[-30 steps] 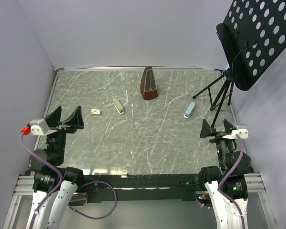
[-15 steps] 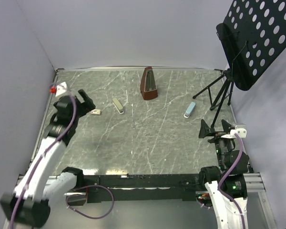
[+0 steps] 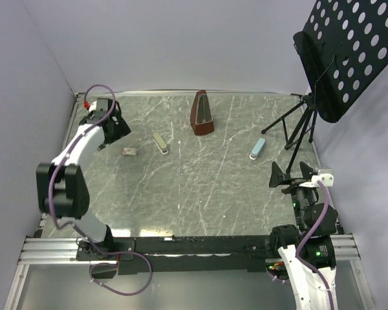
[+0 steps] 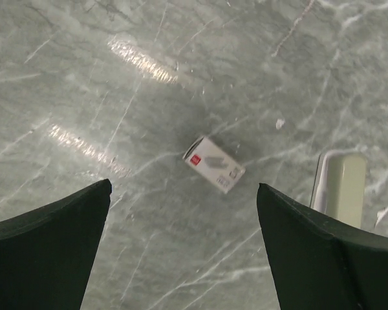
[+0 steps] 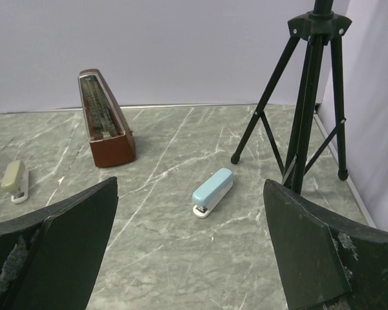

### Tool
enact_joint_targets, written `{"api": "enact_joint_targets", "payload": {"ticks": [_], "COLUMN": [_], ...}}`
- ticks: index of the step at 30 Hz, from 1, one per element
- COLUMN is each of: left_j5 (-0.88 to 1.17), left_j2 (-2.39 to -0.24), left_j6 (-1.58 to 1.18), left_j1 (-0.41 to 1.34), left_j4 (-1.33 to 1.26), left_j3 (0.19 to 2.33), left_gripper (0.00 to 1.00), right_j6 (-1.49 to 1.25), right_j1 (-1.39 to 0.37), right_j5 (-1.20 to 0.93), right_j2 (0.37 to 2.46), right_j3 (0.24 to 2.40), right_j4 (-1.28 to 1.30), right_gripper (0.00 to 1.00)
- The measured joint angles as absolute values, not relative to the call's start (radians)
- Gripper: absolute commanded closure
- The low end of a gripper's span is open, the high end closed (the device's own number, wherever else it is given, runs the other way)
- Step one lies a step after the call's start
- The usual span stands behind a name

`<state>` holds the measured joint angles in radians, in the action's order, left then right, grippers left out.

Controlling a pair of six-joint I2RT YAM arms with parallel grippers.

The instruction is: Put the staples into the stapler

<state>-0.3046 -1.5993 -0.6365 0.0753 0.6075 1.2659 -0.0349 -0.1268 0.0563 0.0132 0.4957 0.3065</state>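
The staples box (image 3: 129, 151), small and cream with a red mark, lies flat on the marble table (image 3: 200, 194) at the left; it also shows in the left wrist view (image 4: 213, 164). A beige stapler (image 3: 160, 143) lies just right of it (image 4: 339, 190). A light blue stapler (image 3: 257, 148) lies at the right (image 5: 213, 191). My left gripper (image 3: 114, 128) hangs open above the table, left of and behind the box, with nothing between its fingers (image 4: 184, 187). My right gripper (image 3: 290, 173) stays open near its base, facing the blue stapler (image 5: 191, 184).
A brown metronome (image 3: 202, 113) stands at the back middle (image 5: 107, 119). A black music stand's tripod (image 3: 297, 126) occupies the back right corner (image 5: 310, 97). Purple walls close the table on three sides.
My left arm has swung from beside its base out to the far left of the table, ending above and behind the staples box. The right arm has barely moved.
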Motion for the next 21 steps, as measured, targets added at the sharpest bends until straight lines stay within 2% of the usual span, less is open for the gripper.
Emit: {"api": "enact_joint_targets", "payload": {"ticks": [10,21], "left_j5": [-0.286,-0.286], "left_j2": [-1.912,-1.939], "left_j6": [-0.724,-0.915], "left_j1": [0.067,0.067], "left_j4": [0.727,0.728], "left_j3": [1.463,1.407], "left_gripper": [0.01,0.01], "right_j6": [-0.032,-0.031], "right_j1": [-0.127,-0.127], "right_j5": [0.059,0.059], "right_j2": [0.013,0.013], "right_j3": [0.488,0.488], "right_j4": [0.307,0.307], "right_gripper": [0.0,0.0]}}
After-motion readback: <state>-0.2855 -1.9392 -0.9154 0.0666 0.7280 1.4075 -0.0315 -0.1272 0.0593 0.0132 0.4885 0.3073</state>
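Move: From my left hand the staple box lies about 12 cm below, some 2 cm ahead and 3 cm to the right. The olive stapler stands about 11 cm to the right of the box and 3 cm farther out. The metronome is about 27 cm right of the box and 9 cm farther out. From my right hand the staple box is roughly 22 cm ahead, 48 cm left and 28 cm below. I lower my open left hand about 9 cm towards the staple box, fast at first and easing off near the table. It reaches some 2 cm forward at the start, then draws back about 1 cm. Meanwhile I tip the fingers about 15 degrees more steeply down and turn the wrist counter-clockwise a similar amount. The fingers stay wide open, short of touching the box. ##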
